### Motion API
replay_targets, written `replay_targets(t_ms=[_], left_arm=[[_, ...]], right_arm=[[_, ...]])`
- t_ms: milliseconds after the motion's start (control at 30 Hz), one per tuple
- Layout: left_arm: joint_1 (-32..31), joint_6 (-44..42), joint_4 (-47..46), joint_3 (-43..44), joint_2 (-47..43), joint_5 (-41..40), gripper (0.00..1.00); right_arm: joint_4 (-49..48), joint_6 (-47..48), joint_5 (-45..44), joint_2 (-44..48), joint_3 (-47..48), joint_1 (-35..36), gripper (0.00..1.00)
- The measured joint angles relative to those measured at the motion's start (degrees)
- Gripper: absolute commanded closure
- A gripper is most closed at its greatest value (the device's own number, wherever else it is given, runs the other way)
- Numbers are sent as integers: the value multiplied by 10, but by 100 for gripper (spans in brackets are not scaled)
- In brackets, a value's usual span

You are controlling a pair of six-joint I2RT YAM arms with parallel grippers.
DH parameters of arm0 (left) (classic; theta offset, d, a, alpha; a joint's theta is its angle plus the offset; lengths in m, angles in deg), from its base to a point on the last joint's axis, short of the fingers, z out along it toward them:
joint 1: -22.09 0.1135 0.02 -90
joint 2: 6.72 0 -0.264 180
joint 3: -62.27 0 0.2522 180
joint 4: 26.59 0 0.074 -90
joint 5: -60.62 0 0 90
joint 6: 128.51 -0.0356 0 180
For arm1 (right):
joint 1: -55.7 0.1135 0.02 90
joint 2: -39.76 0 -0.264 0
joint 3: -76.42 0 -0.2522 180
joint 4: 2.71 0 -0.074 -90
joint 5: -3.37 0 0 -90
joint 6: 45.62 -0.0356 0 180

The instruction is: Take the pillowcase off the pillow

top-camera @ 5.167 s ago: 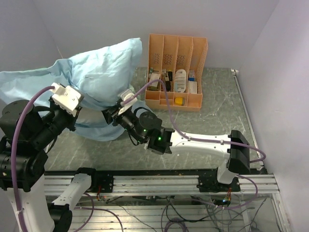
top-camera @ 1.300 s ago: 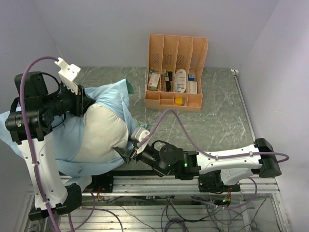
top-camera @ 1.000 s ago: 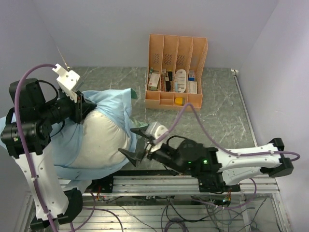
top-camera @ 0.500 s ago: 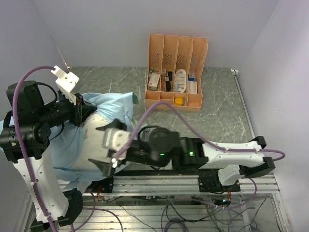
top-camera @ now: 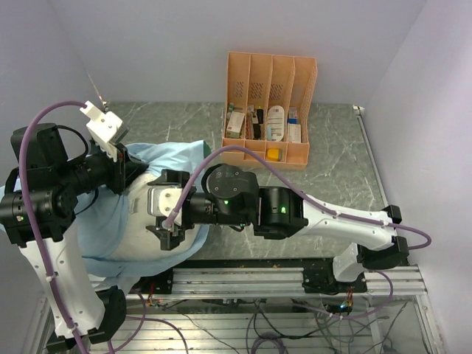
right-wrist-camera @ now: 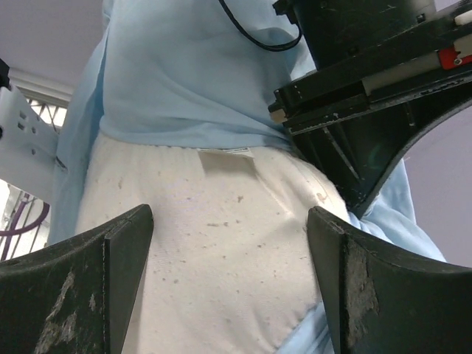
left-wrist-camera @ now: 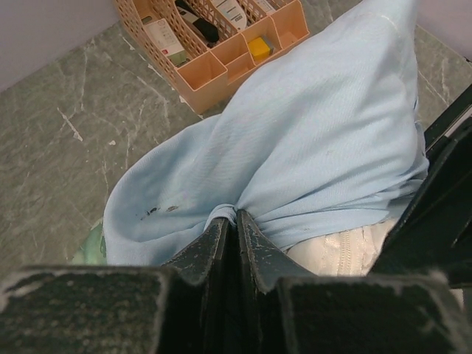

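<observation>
The light blue pillowcase [top-camera: 177, 158] is peeled back, still wrapped round the far end of the off-white speckled pillow [top-camera: 133, 232], whose near end is bare. My left gripper [top-camera: 124, 168] is shut on a bunched fold of the pillowcase [left-wrist-camera: 317, 125]; its fingertips [left-wrist-camera: 236, 215] pinch the cloth just above the bare pillow [left-wrist-camera: 346, 247]. My right gripper [top-camera: 164, 210] is open, over the bare pillow. In the right wrist view its jaws [right-wrist-camera: 228, 217] stand wide apart on either side of the pillow [right-wrist-camera: 221, 295], with the pillowcase [right-wrist-camera: 184, 81] beyond. I cannot tell whether they touch it.
An orange file rack [top-camera: 269, 110] with small items stands at the back of the grey table [top-camera: 332, 177]; it also shows in the left wrist view [left-wrist-camera: 214, 44]. The pillow overhangs the front rail [top-camera: 243, 280] at the left. The left arm's black wrist [right-wrist-camera: 354, 96] is close above the right gripper.
My right arm swung left, from beside the pillow's near right edge to over its bare face, jaws open throughout. My left gripper kept its hold on the pillowcase and barely moved.
</observation>
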Motion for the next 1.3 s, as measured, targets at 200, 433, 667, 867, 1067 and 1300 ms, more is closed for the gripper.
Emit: replay_targets(t_ms=[200, 433, 667, 867, 1067, 1300], left_arm=[[0, -3, 2, 0, 0, 5, 83], [0, -7, 3, -1, 0, 8, 83], [0, -10, 15, -1, 0, 7, 83], [0, 2, 17, -1, -1, 9, 83], [0, 32, 25, -16, -14, 13, 84], [-3, 76, 40, -42, -44, 12, 84]], right_arm=[[23, 20, 28, -7, 32, -21, 14], [52, 24, 58, -43, 77, -55, 14], [76, 16, 102, -54, 81, -67, 24], [56, 6, 108, -51, 52, -64, 75], [27, 14, 5, -54, 40, -17, 100], [-35, 35, -155, -39, -23, 67, 100]])
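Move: The right hand, wide open and pointing left, has the patch of bare cream pillow it will grab about 3 cm ahead, 2 cm left and 3 cm below. The pillow's white tag is 7 cm left and 1 cm ahead, almost level. The pillowcase hem held by the left fingers lies 9 cm ahead, 3 cm left and a little higher. From the left hand that patch is some 6 cm back, 1 cm right and 5 cm below. The open right hand reaches about 3.5 cm forward over the bare pillow, first rising a little, then sinks some 4 cm onto the pillow and edges left as its fingers shut and pinch up a fold of the cream cloth. With the fold held it draws back about 3.5 cm, sinking slightly and swinging roughly 10 degrees clockwise, while the left hand keeps its pinch on the blue pillowcase and late on goes some 3.5 cm back and a bit down, its fingers tipping further down. ##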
